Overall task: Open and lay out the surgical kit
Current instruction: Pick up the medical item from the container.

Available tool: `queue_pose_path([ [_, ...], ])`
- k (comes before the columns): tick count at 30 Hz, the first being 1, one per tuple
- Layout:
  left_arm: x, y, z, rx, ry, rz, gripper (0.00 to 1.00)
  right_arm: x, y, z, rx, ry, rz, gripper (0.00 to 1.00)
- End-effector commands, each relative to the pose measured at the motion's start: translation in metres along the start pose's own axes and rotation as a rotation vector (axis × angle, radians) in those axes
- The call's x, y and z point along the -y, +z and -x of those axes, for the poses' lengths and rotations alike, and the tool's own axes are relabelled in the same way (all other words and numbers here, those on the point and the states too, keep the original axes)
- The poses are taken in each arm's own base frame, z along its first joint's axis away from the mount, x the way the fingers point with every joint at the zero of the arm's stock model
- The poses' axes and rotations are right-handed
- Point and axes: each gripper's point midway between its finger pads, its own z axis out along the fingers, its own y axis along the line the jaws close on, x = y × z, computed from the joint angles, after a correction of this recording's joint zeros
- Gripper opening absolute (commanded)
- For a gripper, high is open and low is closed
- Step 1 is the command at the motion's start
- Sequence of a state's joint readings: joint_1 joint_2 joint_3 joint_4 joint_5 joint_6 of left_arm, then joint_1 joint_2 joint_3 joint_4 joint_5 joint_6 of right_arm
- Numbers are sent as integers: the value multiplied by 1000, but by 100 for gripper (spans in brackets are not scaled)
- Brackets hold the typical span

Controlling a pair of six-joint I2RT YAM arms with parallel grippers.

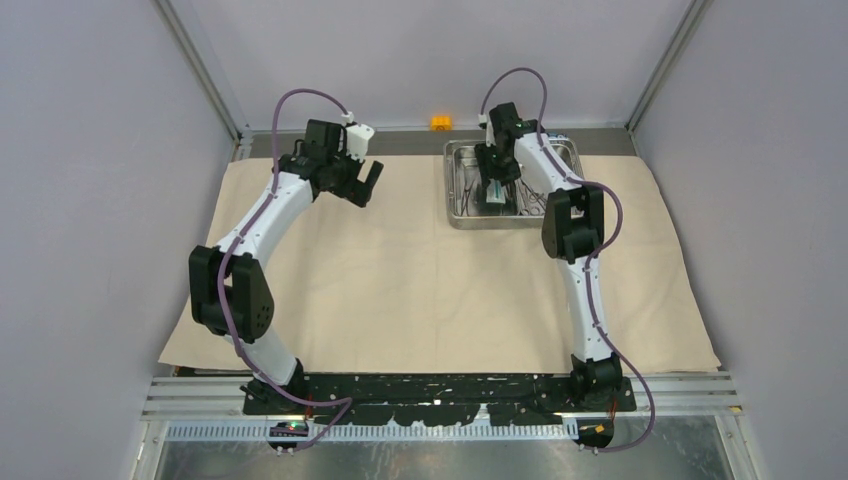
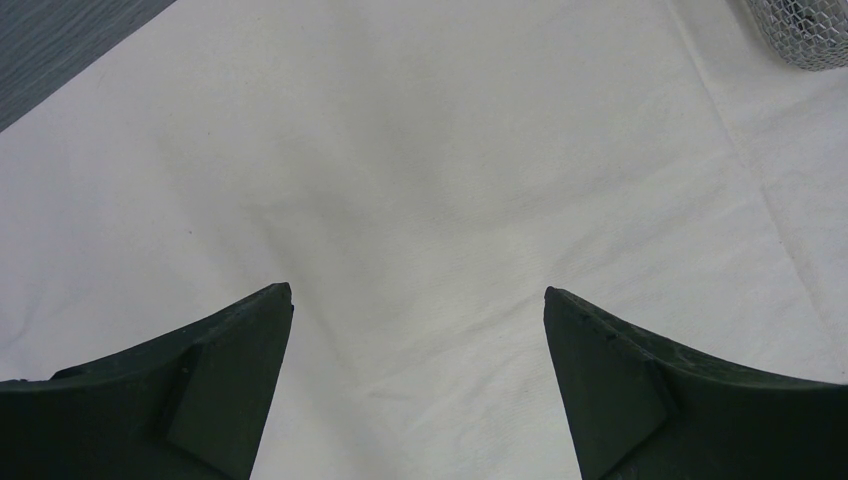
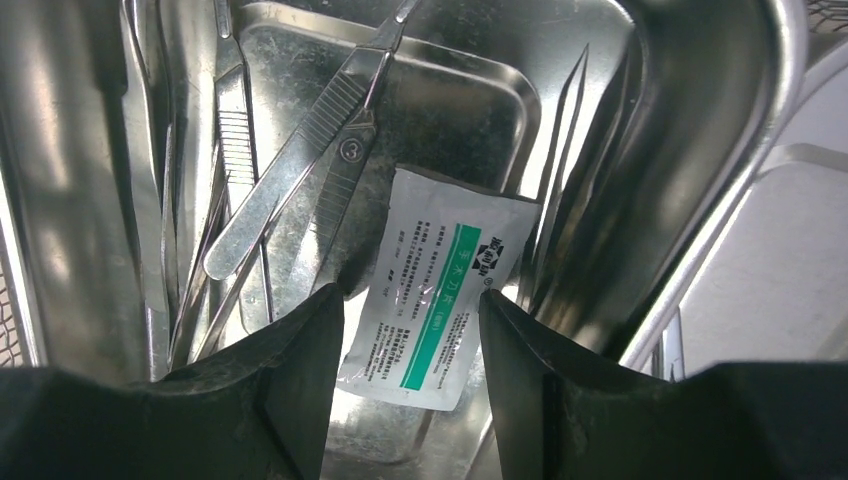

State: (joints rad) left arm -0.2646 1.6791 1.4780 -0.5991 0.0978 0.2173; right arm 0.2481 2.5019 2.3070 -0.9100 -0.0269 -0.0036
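Observation:
The beige cloth (image 1: 400, 290) lies spread flat over the table. The steel tray (image 1: 452, 190) stands on its far middle part. My right gripper (image 1: 497, 195) reaches down into the tray. In the right wrist view it (image 3: 410, 292) is open, its fingers standing either side of a white and teal packet (image 3: 440, 290) that rests on the tray floor (image 3: 480, 110). Straight steel handles (image 3: 300, 170) and tweezers (image 3: 232, 120) lie crossed just beyond the packet. My left gripper (image 1: 365, 185) hangs open over bare cloth (image 2: 420, 150), left of the tray, with nothing between its fingers (image 2: 417, 288).
A small orange block (image 1: 441, 122) sits on the table past the tray's far rim. A wire mesh edge (image 2: 805, 30) shows at the top right of the left wrist view. Grey walls close in both sides. Bare cloth stretches toward the arm bases.

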Motion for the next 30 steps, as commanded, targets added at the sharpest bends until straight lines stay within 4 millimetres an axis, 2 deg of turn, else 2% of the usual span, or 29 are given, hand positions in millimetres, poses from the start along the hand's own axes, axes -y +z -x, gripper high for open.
queue_pose_path([
  [1, 1, -11, 13, 44, 11, 1, 100, 1, 8, -6, -23, 12, 18, 56],
  [9, 1, -12, 12, 43, 11, 1, 100, -4, 13, -13, -50, 14, 47, 38],
  [15, 1, -13, 10, 41, 15, 3, 100, -4, 3, -3, -19, 13, 51, 22],
  [18, 1, -14, 10, 42, 18, 4, 100, -7, -9, 7, 13, 37, 59, 13],
  [23, 0, -14, 12, 47, 20, 5, 100, -14, -41, 31, 91, 48, 89, 1],
  [30, -1, -14, 17, 55, 21, 9, 100, -24, -97, 63, 210, 64, 137, 0],
])
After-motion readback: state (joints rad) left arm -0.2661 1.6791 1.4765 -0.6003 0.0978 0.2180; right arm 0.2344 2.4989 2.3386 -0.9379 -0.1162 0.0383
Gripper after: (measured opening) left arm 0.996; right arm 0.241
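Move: Right at the right fingertips, the medical item (the white packet with the green stripe) lies about 1 cm below and 1 cm to the right of the hand, between the open fingers. The crossed scalpel handles lie some 4 cm ahead and 5 cm left, the tweezers roughly 3 cm ahead and 4 cm right, and the clamps in the next compartment about 10 cm right and 2 cm back. From the left hand the packet is about 12 cm ahead, 32 cm right and 14 cm below. Closing the half-open right fingers around the sides of the packet after sinking about half a centimetre, the hand pinches it near its middle. Keeping that grip, the hand then lifts about 1.5 cm, shifts roughly 1 cm left and rolls slightly, its left side rising. ##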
